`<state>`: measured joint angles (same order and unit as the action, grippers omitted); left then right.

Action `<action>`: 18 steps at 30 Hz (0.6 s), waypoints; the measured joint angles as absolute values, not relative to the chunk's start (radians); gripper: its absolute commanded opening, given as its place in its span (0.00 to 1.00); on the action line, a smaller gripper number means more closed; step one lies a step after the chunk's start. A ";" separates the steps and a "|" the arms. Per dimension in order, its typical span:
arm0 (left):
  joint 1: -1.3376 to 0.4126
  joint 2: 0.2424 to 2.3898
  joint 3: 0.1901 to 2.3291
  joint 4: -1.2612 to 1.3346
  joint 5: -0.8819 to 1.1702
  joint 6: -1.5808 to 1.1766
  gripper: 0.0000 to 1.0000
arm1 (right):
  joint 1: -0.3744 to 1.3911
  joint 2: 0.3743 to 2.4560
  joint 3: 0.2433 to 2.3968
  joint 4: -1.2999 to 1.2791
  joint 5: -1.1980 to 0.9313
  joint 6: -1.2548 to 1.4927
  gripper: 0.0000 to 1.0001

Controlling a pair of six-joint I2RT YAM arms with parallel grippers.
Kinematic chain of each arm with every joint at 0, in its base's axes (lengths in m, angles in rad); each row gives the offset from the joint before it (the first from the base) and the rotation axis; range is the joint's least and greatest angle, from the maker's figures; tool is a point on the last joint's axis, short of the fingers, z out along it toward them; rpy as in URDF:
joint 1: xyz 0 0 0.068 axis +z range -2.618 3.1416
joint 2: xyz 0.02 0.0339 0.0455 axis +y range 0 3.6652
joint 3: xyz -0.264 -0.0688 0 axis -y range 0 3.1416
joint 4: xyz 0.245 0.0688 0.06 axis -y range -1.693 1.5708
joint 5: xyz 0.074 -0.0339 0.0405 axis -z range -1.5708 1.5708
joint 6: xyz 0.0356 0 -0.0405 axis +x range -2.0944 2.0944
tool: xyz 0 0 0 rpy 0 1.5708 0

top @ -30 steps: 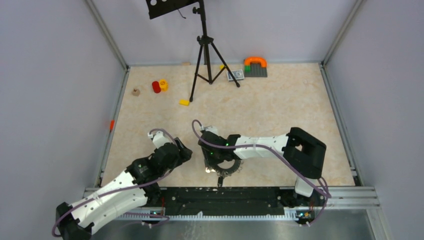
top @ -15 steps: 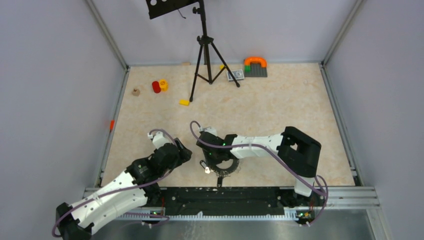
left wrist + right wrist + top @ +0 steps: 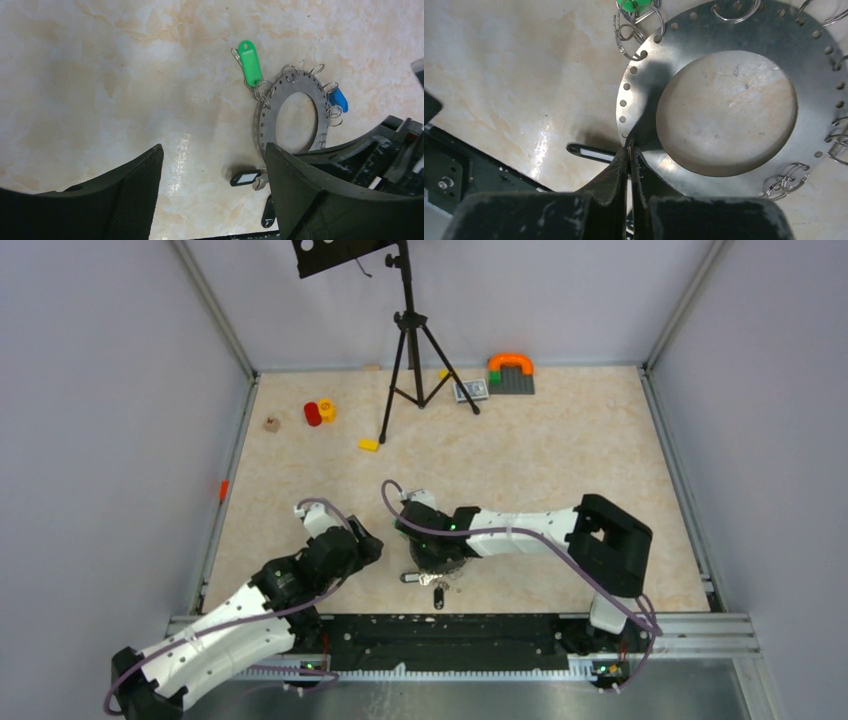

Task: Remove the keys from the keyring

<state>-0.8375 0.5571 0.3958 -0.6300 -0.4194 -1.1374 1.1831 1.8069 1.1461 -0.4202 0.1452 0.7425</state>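
Note:
The keyring (image 3: pixel 265 120) lies on the marble table as a flat grey perforated disc (image 3: pixel 644 75) with a wide hole. Small split rings and keys hang round its rim: a green-tagged one (image 3: pixel 249 62), a blue-tagged one (image 3: pixel 339 99) and a black-tagged one (image 3: pixel 244 178). My right gripper (image 3: pixel 629 148) is shut at the ring's outer rim, pinching a thin metal sliver right beside the black tag (image 3: pixel 589 151). From above, the right gripper (image 3: pixel 430 562) covers most of the ring. My left gripper (image 3: pixel 214 150) stands open and empty, just left of the ring (image 3: pixel 365 545).
Another black key (image 3: pixel 438 598) lies near the black rail (image 3: pixel 440 640) at the table's front edge. A tripod (image 3: pixel 408 350) stands at the back. Red and yellow pieces (image 3: pixel 313 413), a yellow block (image 3: pixel 369 445) and an orange arch on a grey plate (image 3: pixel 511 365) lie far off.
The right gripper's jaws have closed fully at the ring's rim. The ring, seen before as an arc below the gripper, now sits mostly hidden under it. The left arm stayed put.

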 measured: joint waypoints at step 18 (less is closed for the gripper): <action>-0.838 0.323 0.407 -0.448 -0.386 -0.863 0.78 | 1.183 1.436 1.125 -0.406 0.249 0.654 0.00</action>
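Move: The right fingers are already shut on the left, near rim of the grey keyring disc, whose middle lies about 4 cm ahead and 3 cm right, a centimetre below. The green tag is 7 cm ahead and 4 cm left, one black tag 2 cm back and 3 cm left, another 5 cm back and 2 cm right. From the open left gripper, the disc's middle is roughly 13 cm right, 3 cm ahead and 7 cm below. Lift the right gripper briskly, nearly straight up by about 14 cm with a slight lean forward, keeping its pinch on the disc and swinging the fingers up towards forward-left, some 20 degrees. Raise the left gripper alongside by about 8 cm, tipping its fingers up towards level and leaving them wide open, touching nothing. ##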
